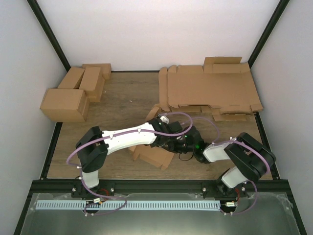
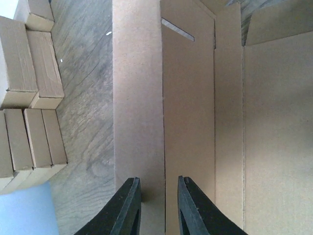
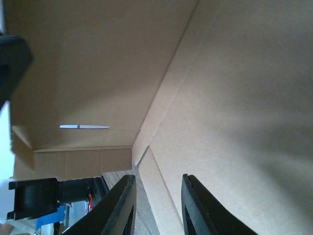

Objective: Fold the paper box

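Note:
The paper box is a plain brown, partly folded cardboard piece on the wooden table, under both wrists at the middle front. In the left wrist view its panels and a slot fill the middle and right. My left gripper stands open by a narrow gap over a fold line, gripping nothing. In the right wrist view, raised walls of the box surround my right gripper. It is open, and a narrow flap runs between its fingers without being pinched.
A pile of flat brown sheets lies at the back right. Several finished brown boxes stand at the back left, also seen in the left wrist view as finished boxes. A black frame runs along the near table edge.

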Tool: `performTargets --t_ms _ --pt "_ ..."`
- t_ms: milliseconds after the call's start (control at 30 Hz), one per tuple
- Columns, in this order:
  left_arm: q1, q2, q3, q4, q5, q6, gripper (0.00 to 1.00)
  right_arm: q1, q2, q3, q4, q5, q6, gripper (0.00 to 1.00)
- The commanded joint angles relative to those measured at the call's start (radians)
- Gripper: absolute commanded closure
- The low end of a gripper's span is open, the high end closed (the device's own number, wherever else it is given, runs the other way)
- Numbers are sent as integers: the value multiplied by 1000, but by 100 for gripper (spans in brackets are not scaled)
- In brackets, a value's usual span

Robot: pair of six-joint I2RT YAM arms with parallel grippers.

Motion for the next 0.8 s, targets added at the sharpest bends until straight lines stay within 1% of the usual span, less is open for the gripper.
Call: performTargets --t_ms 0,133,200,333,433,600,767 --pt "-1 6 -48 24 76 -17 78 8 -9 -14 148 -14 57 73" --pt "-2 -1 -65 26 76 -33 80 -4 -21 -9 187 17 105 72" --pt "-2 -10 -70 30 72 -35 80 -16 -39 -2 190 43 131 66" --pt "-3 -30 -75 38 83 -31 80 -55 -54 16 215 74 172 59" --pt "-3 -47 -78 54 104 -21 80 -89 -27 57 240 48 186 50" --pt "-3 -81 -90 94 144 -1 80 -125 46 132 305 -7 229 47" --pt "-2 -114 -110 123 169 12 80 -127 118 212 339 -46 254 41"
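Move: The box's raised wall stands with its rim at the left hand's pads. From the right hand, low inside the box, the rim section to be gripped lies about 9 cm ahead, 4 cm left and 7 cm higher. The box's near flap is some 8 cm back, 2 cm left and 6 cm below the right hand; the flat cardboard stack is roughly 20 cm ahead, 22 cm right and 6 cm down. Right hand climbs 8 cm and reaches 8 cm forward towards the rim, opening, while the left keeps its hold. ##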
